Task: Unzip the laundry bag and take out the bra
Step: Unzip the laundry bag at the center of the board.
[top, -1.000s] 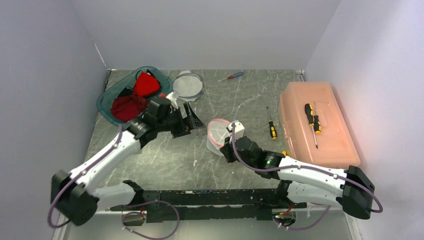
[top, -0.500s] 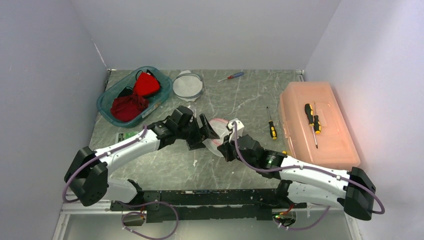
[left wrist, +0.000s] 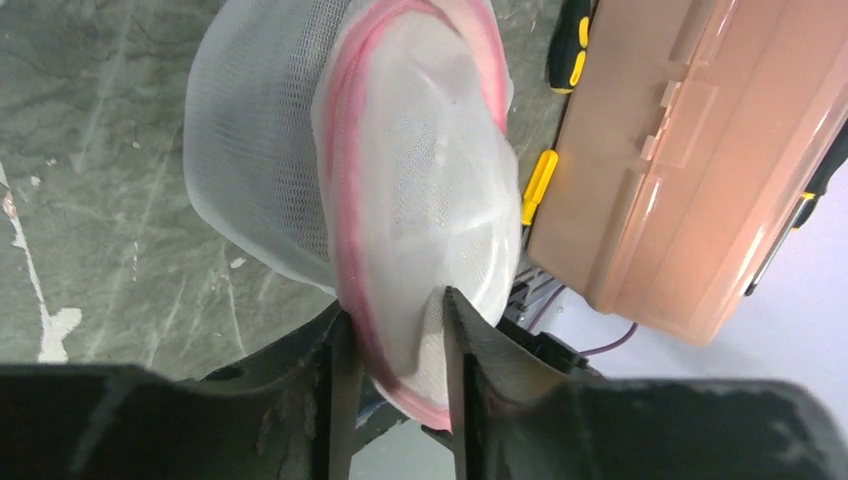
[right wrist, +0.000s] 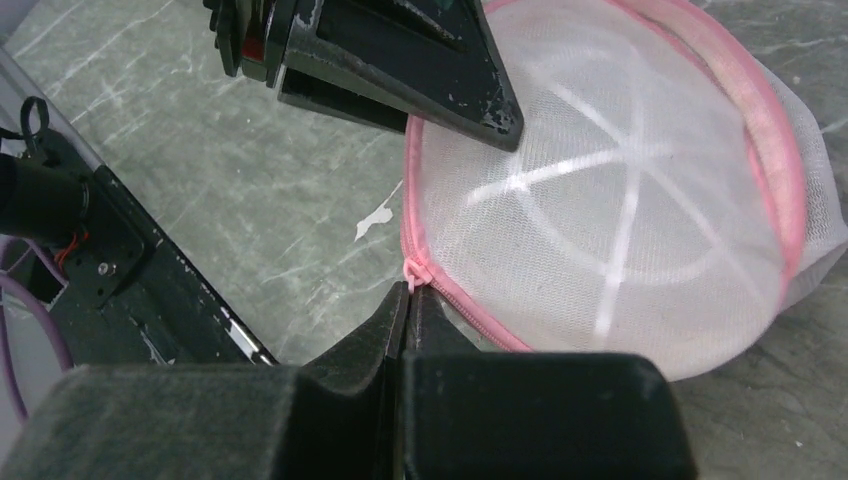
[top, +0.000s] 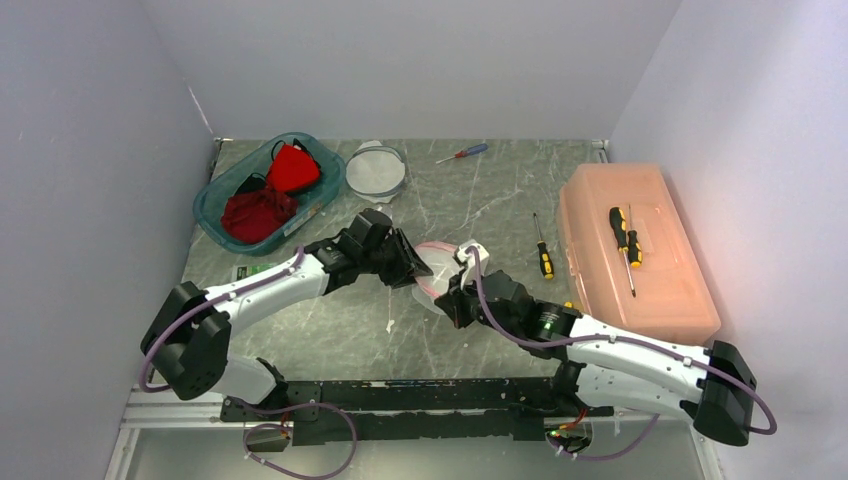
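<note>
The laundry bag [top: 437,262] is a white mesh dome with a pink zipper, lying mid-table between both arms. My left gripper [top: 415,268] reaches it from the left. In the left wrist view its jaws [left wrist: 395,390] pinch the bag's pink-edged rim [left wrist: 400,180], and the mesh dents under one finger [left wrist: 455,370]. From the near right, my right gripper [top: 452,290] is shut on the pink zipper pull [right wrist: 410,272] at its fingertips [right wrist: 408,298]. The zipper [right wrist: 470,315] looks closed along the rim of the bag [right wrist: 600,200]. No bra shows through the mesh.
A teal basket [top: 215,192] with red garments [top: 265,190] stands back left, with a round mesh item [top: 376,170] beside it. An orange toolbox [top: 630,245] on the right carries two screwdrivers [top: 622,235]. Another lies on the table [top: 541,250], and one more at the back [top: 463,153].
My left arm moved a little down and across to the laundry bag, and its wide-open jaws closed onto the bag's rim. The right gripper stayed shut at the zipper.
</note>
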`<state>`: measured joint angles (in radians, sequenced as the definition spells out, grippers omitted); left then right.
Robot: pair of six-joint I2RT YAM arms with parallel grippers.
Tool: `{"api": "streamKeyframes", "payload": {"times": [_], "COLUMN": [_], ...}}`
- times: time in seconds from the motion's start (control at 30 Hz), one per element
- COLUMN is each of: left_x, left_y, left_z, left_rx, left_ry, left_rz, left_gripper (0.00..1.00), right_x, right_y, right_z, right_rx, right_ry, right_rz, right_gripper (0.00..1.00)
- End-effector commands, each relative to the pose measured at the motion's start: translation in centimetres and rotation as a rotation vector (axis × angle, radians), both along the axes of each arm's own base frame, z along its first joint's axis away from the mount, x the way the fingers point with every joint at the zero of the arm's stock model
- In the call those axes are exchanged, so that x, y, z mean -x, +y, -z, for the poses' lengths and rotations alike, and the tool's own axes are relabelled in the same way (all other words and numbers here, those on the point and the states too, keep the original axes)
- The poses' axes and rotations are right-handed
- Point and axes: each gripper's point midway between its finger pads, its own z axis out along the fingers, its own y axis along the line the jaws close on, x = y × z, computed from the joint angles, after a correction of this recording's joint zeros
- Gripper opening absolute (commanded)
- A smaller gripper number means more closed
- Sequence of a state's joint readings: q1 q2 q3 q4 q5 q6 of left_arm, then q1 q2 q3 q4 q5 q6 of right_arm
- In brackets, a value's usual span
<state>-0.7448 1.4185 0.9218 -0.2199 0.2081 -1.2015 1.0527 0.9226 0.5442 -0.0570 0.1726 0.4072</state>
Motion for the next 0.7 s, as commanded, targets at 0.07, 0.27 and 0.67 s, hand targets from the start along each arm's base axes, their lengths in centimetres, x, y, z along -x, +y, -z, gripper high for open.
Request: {"api": "streamKeyframes", "payload": {"times": [0.07, 0.27, 0.67], "left_x": [-2.1, -2.5, -2.4], "left_y": [-0.1, 0.9, 2.5], "left_z": [-1.5, -1.0, -2.1], "left_rx": [0.008, -0.03, -0.051], "left_ry": [-0.08, -0.072, -0.109], "left_rz": [-0.063, -0.113, -0.138], "left_gripper": [0.19, 0.03, 0.03], "right_x": [0.9, 1.1, -0.5], "right_y": [-0.1, -1.1, -4.8], "right_z": [-1.7, -1.6, 0.5], "right_rx": [-0.018, 0.007, 0.059], "right_ry": [-0.006, 0.016, 0.058], "right_rz": [-0.039, -0.017, 0.206], "right_gripper": [0.0, 0.0, 0.0]}}
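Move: My left hand's half-open fingers straddle the pink zip rim of the laundry bag, about 1 cm ahead and 1 cm below the hand point. The bag's middle is roughly 3 cm to that hand's right, level with it fore and aft and some 4 cm lower. My right hand already pinches the zip pull; from it the bag's middle is about 5 cm straight ahead and 4 cm down, and the black-yellow screwdriver some 11 cm ahead, 20 cm right, 10 cm down. I close my left fingers on the pink rim while easing that hand about 1 cm forward, then keep the pinch and draw it a centimetre left. Meanwhile my right hand, still gripping the zip pull, draws away from the left: about 3.5 cm to the right, sinking some 1 cm, slipping back a little first, its wrist ending turned slightly clockwise. ##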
